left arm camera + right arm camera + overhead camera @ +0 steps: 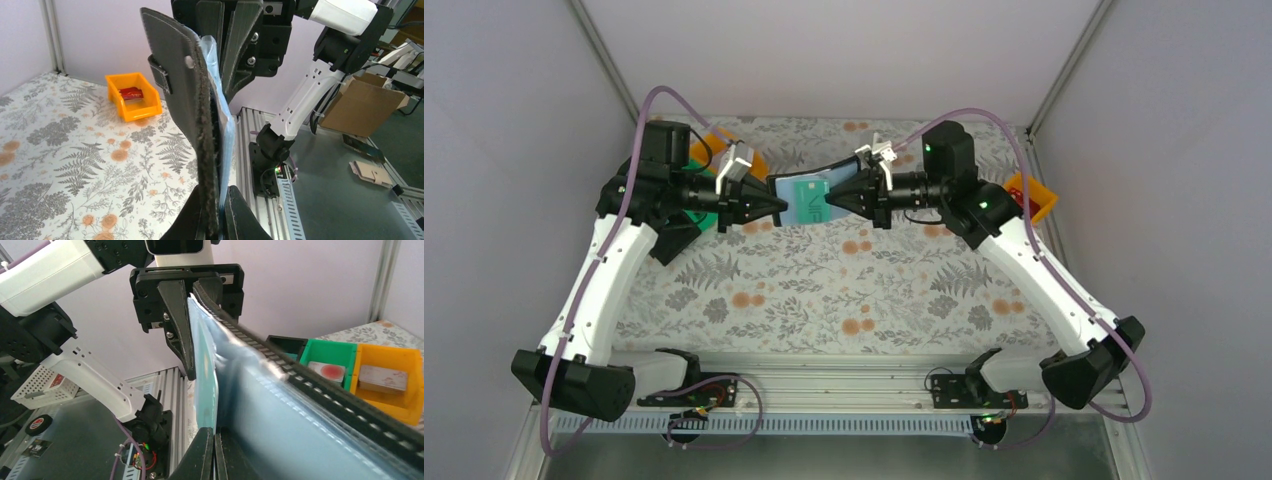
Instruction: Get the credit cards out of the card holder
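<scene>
The card holder (796, 188) hangs in the air between my two grippers, opened, over the back of the table. In the left wrist view its black outside (175, 85) with the closing tab faces left and its grey-blue inside (226, 135) faces right. My left gripper (220, 216) is shut on its left edge. A teal credit card (205, 370) stands out of the grey-blue pocket side (280, 415). My right gripper (214, 452) is shut on the card's edge. From above, the left gripper (779, 207) and right gripper (832, 203) point at each other, with the teal card (809, 195) between them.
An orange bin (1034, 196) at the back right holds a flat red thing (131, 93). At the back left stand a black bin (285, 344), a green bin (330, 362) with a card-like piece, and an orange bin (390, 382) with a grey piece. The flowered table cover (844, 290) spreads below.
</scene>
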Robot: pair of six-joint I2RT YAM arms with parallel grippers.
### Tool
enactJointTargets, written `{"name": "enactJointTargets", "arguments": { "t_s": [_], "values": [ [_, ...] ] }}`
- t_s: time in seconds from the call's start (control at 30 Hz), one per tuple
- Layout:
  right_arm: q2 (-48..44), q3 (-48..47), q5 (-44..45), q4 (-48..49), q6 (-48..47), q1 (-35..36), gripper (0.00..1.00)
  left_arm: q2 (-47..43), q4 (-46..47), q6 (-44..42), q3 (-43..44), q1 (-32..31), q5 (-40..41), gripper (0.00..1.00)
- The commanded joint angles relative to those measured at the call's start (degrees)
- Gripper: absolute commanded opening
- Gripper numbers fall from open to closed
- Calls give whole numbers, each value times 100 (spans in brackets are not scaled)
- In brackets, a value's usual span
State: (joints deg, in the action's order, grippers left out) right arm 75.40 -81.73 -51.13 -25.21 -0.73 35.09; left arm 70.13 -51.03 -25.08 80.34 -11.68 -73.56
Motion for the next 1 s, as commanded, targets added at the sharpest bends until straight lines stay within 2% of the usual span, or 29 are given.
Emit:
{"name": "enactJointTargets", "arguments": {
  "t_s": [0.0, 0.3, 0.57, 0.63, 0.73, 0.8, 0.87, 0.97],
  "values": [
    [-259, 32, 301, -185, -196, -225, 4, -51, -21, -224, 39, 21, -171, 3],
    [-448, 62, 513, -513, -359, -490, 4, 23, -197, -425, 41, 17, -273, 2],
    [-736, 268, 1237, -906, -355, -984, 4, 228, -79, -382, -64, 55, -237, 2],
    [-798, 239, 1407, -984, -312, -1094, 4, 242, 267, -53, -318, 76, -43, 2],
    [-864, 125, 1490, -1019, -255, -1218, 4, 308, 1176, 810, -1075, 76, 585, 2],
    [-833, 19, 1410, -1083, -216, -1233, 4, 479, 1581, 1074, -1570, 40, 845, 2],
    [-777, -28, 1328, -1133, -168, -1232, 4, 760, 1585, 875, -1830, -215, 1065, 2],
    [-742, 50, 1235, -1095, -105, -1233, 4, 1280, 1374, 315, -1778, -1028, 1207, 2]
  ]
}}
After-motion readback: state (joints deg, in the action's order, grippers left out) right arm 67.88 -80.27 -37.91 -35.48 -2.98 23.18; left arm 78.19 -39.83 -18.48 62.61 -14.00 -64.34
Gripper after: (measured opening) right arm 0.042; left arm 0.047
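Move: The right fingers already pinch the green credit card, whose middle lies about 3 cm to their left, level with them ahead and in height; the open card holder stands upright around it, its middle some 3 cm left and 1 cm ahead. The left fingers already grip the holder's left edge: from them the holder's middle is about 5 cm right, 1 cm ahead and 2 cm up, the card 5 cm right. Right hand draws its pinched card 9 cm right and forward, off the holder, which left hand lowers 14 cm. ##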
